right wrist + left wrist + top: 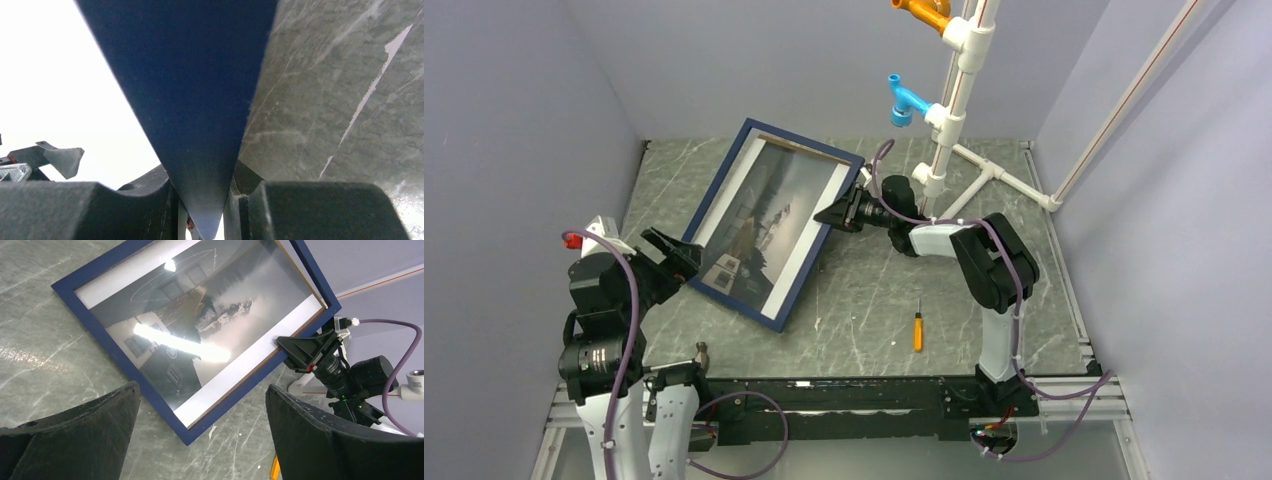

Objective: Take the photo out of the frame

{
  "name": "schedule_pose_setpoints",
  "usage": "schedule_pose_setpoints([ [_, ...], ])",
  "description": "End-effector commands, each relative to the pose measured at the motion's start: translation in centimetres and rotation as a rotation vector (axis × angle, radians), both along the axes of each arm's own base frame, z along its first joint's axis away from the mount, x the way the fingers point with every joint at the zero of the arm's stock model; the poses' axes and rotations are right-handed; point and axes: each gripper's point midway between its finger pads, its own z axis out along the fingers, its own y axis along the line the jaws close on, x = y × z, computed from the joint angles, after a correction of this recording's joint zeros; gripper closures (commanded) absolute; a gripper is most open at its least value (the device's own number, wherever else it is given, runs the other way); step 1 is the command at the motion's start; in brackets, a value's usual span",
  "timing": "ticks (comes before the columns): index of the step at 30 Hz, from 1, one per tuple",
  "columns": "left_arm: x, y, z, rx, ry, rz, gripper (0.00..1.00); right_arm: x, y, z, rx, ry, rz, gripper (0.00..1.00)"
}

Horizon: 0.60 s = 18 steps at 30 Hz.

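Observation:
The navy blue frame (736,302) lies slanted across the table's left half, with the photo (769,215) still inside it, a dark scene between white strips. My right gripper (836,213) is shut on the frame's right long edge; in the right wrist view the blue edge (195,100) runs down between the jaws of that gripper (205,200). My left gripper (669,250) stands open beside the frame's left long edge, touching nothing. In the left wrist view the frame's (125,362) near corner and the photo (200,325) sit ahead of the wide-open left gripper (202,386).
An orange-handled screwdriver (917,328) lies on the table right of the frame. A white pipe stand (954,110) with a blue fitting (906,100) and an orange one (921,12) rises at the back right. Grey walls close in on the left, back and right.

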Motion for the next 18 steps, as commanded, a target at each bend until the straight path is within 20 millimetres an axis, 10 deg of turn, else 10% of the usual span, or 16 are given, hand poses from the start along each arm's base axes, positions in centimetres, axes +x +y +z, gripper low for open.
schedule_pose_setpoints([
  [1, 0.6, -0.1, -0.5, 0.023, -0.023, -0.029, 0.02, 1.8, -0.8, -2.9, -0.088, -0.078, 0.012, 1.0],
  [9, 3.8, -0.1, -3.9, 0.052, 0.097, -0.122, 0.01, 2.8, -3.0, -7.9, -0.34, -0.11, -0.028, 0.99],
  [18, 9.6, -0.7, -6.2, -0.034, 0.183, -0.218, 0.01, 4.2, -5.9, -10.5, -0.576, -0.061, -0.146, 0.39],
])
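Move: The photo frame, still pinched by its right long side in the right gripper, has its middle about 14 cm left of that hand, 2 cm back and 5 cm below. The screwdriver lies some 19 cm right of the right hand and 24 cm back; the pipe stand's foot is 19 cm right and 2 cm back, both around 13 cm below. From the open left hand the frame's middle is roughly 17 cm ahead, 15 cm right and 21 cm below. The frame is lowered towards the table by the right hand, which sinks about 6 cm, with a little forward travel, while its left-pointing fingers dip and then start to open around the right edge. Meanwhile the left hand, fingers wide, comes down some 8 cm and then also forward over the frame's near left part, tipping its fingers farther down, touching nothing yet. ##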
